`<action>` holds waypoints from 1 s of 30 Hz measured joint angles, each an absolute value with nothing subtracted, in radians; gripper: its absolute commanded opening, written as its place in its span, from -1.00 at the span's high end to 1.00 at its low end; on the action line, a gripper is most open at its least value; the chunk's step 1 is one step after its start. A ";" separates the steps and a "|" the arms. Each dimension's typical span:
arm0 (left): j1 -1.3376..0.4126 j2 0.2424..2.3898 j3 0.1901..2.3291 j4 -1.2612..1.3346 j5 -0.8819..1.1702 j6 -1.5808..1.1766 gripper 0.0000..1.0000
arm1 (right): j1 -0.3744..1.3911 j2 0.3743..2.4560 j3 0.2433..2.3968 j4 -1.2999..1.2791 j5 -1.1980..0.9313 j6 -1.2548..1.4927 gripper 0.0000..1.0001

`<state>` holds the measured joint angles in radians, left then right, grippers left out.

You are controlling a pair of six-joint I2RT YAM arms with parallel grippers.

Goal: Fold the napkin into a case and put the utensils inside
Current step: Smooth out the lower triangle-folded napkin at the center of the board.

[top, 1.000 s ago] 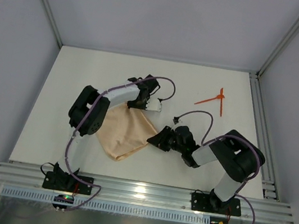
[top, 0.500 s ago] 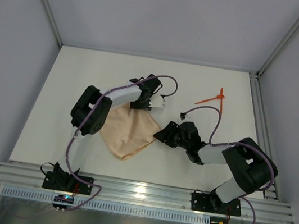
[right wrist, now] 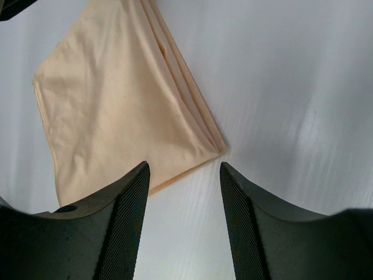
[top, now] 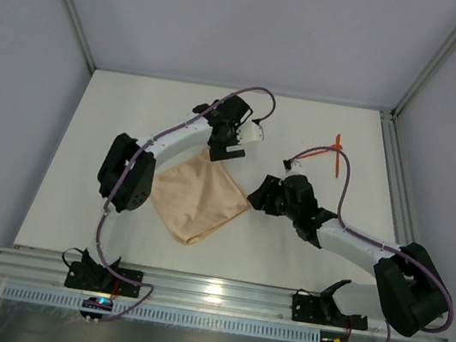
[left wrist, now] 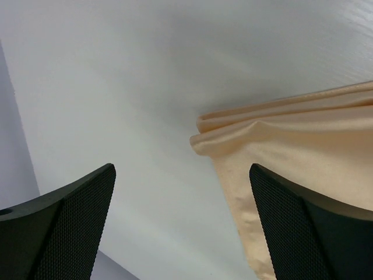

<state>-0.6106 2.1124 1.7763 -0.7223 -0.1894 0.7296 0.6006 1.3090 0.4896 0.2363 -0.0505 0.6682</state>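
The peach napkin [top: 198, 197] lies folded in a flat diamond shape on the white table [top: 133, 113], layered edges along its far right side. My left gripper [top: 217, 153] hovers over the napkin's far corner [left wrist: 199, 135], jaws wide open and holding nothing [left wrist: 182, 172]. My right gripper [top: 255, 200] is open just off the napkin's right corner [right wrist: 220, 148], with only bare table between its fingers [right wrist: 183, 169]. The two orange-red utensils [top: 337, 144] lie crossed at the far right, partly behind the right arm's cable.
The right arm's purple cable [top: 342, 176] loops over the table near the utensils. A metal rail [top: 396, 176] runs along the table's right edge, and grey walls close in the left, far and right sides.
Both grippers opened and let go of the napkin's corners. The left gripper moved farther away, the right arm drew back to the right. The napkin now lies flatter and wider.
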 measured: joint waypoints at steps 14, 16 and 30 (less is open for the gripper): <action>-0.339 1.642 1.404 -0.832 -0.092 0.482 -0.09 | 0.548 1.673 0.779 0.142 -0.242 0.401 -0.05; -0.310 1.644 1.309 -0.828 -0.113 0.470 -0.10 | 0.548 1.687 0.783 0.155 -0.262 0.392 0.00; -0.309 1.799 1.135 -0.611 -0.155 0.430 -0.08 | 0.547 1.630 0.628 0.278 -0.319 0.461 0.53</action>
<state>-0.3092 1.7988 1.1355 -0.6106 -0.1551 0.4305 0.5468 1.6299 0.6285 0.2775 -0.3195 0.4614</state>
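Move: The left hand, already open, is above the napkin's top corner, which lies about 2 cm ahead, 2 cm to its left and 8 cm below. Its next spot, the napkin's left corner, is some 10 cm back, 17 cm to its left and 8 cm below. The right hand has the napkin's right corner about 3 cm ahead, 2 cm left and 5 cm below; the near corner lies about 12 cm back and 16 cm left of that hand, equally low. The left hand lifts some 8 cm clear, swings about 17 cm left and back over the napkin while turning some 30 degrees counter-clockwise and narrowing its fingers to half open, then sinks to the left corner and eases 3 cm forward, the corner between the still-parted tips. The right hand hops about 5 cm forward, dips down and slightly left with half-open fingers, turning some 15 degrees counter-clockwise, pinches the napkin's edge just in from the right corner and draws it back about 3 cm. ##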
